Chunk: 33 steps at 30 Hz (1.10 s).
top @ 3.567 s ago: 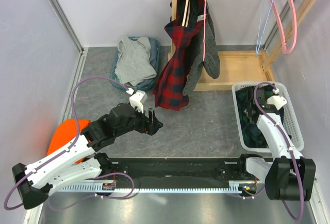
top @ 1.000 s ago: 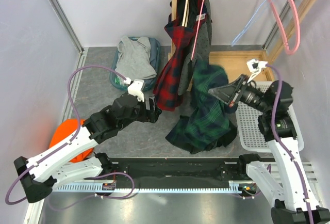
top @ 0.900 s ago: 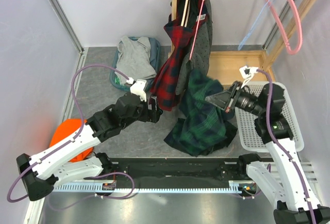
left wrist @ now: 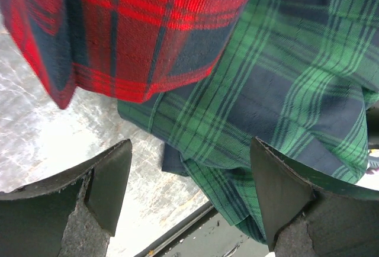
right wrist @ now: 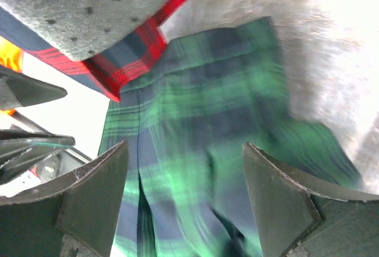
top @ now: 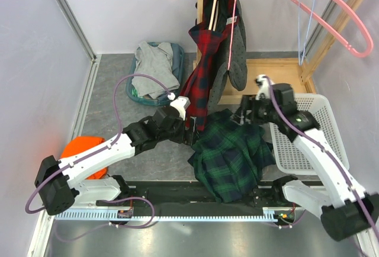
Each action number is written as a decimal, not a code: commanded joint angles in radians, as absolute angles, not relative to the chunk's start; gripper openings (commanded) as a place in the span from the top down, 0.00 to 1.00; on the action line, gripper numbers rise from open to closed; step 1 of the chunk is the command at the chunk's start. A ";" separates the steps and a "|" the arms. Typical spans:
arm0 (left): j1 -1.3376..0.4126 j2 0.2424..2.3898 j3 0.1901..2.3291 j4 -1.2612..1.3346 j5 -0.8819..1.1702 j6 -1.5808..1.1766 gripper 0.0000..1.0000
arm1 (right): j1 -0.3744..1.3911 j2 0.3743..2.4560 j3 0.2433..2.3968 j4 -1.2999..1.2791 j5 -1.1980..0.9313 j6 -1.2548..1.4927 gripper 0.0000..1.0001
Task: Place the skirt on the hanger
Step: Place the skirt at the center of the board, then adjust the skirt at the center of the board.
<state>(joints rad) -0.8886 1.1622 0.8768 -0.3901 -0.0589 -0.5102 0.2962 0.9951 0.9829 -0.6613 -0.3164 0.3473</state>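
Observation:
The green plaid skirt (top: 231, 153) lies crumpled on the table near the front rail, held by neither gripper. My left gripper (top: 192, 131) stands open at its left edge, and the left wrist view has the skirt (left wrist: 284, 91) ahead of the open left gripper (left wrist: 190, 153). My right gripper (top: 246, 113) is open just above the skirt's far edge. Seen from the right wrist, the skirt (right wrist: 207, 150) is blurred below the open right gripper (right wrist: 185, 150). A pink hanger (top: 321, 18) hangs bare on the rack at the top right.
A red plaid garment (top: 201, 61) and a grey dotted one (top: 237, 55) hang from the wooden rack (top: 266, 73), close to both grippers. A white basket (top: 284, 150) stands on the right. A blue basin of grey clothes (top: 154, 70) sits at the back left, an orange object (top: 80, 150) front left.
My right gripper has opened and let go of the skirt, which dropped onto the table. The right arm moved up and left. The left arm reached right to the skirt's edge.

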 commanded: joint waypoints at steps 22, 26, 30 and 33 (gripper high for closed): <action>-0.890 1.123 0.844 -0.388 -0.115 -0.557 0.13 | 0.680 1.574 1.092 -0.425 0.154 0.271 0.38; -0.885 1.127 0.854 -0.388 -0.120 -0.549 0.12 | 0.687 1.445 1.019 -0.433 0.065 0.278 0.91; -0.882 1.144 0.868 -0.390 -0.121 -0.552 0.12 | 0.687 1.216 0.933 -0.457 -0.050 0.270 1.00; -0.877 1.152 0.876 -0.380 -0.126 -0.563 0.12 | 0.687 1.031 0.879 -0.465 -0.161 0.244 1.00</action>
<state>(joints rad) -0.8852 1.1458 0.8440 -0.3954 -0.1028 -0.5285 0.6815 1.2472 0.9298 -0.4557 0.0017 0.2707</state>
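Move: The right hand goes for the green skirt's far edge, about 6 cm ahead, 8 cm to its left and 14 cm below. The grey dotted cloth's hem hangs about 5 cm ahead and 8 cm left, near hand height; the red plaid cloth's hem is level with the hand fore and aft, some 17 cm left. The empty white basket sits roughly 27 cm right and 2 cm back. From the left hand, that skirt edge lies about 10 cm ahead and 12 cm right. Near the skirt's far edge the right fingers close and pinch a fold of cloth, after the open hand has swept down about 13 cm while going left and then forward beneath the hanging clothes, its left side rolling down some 25 degrees. Keeping the pinch, it draws the fold back towards the base and up, about 6 cm each way. ##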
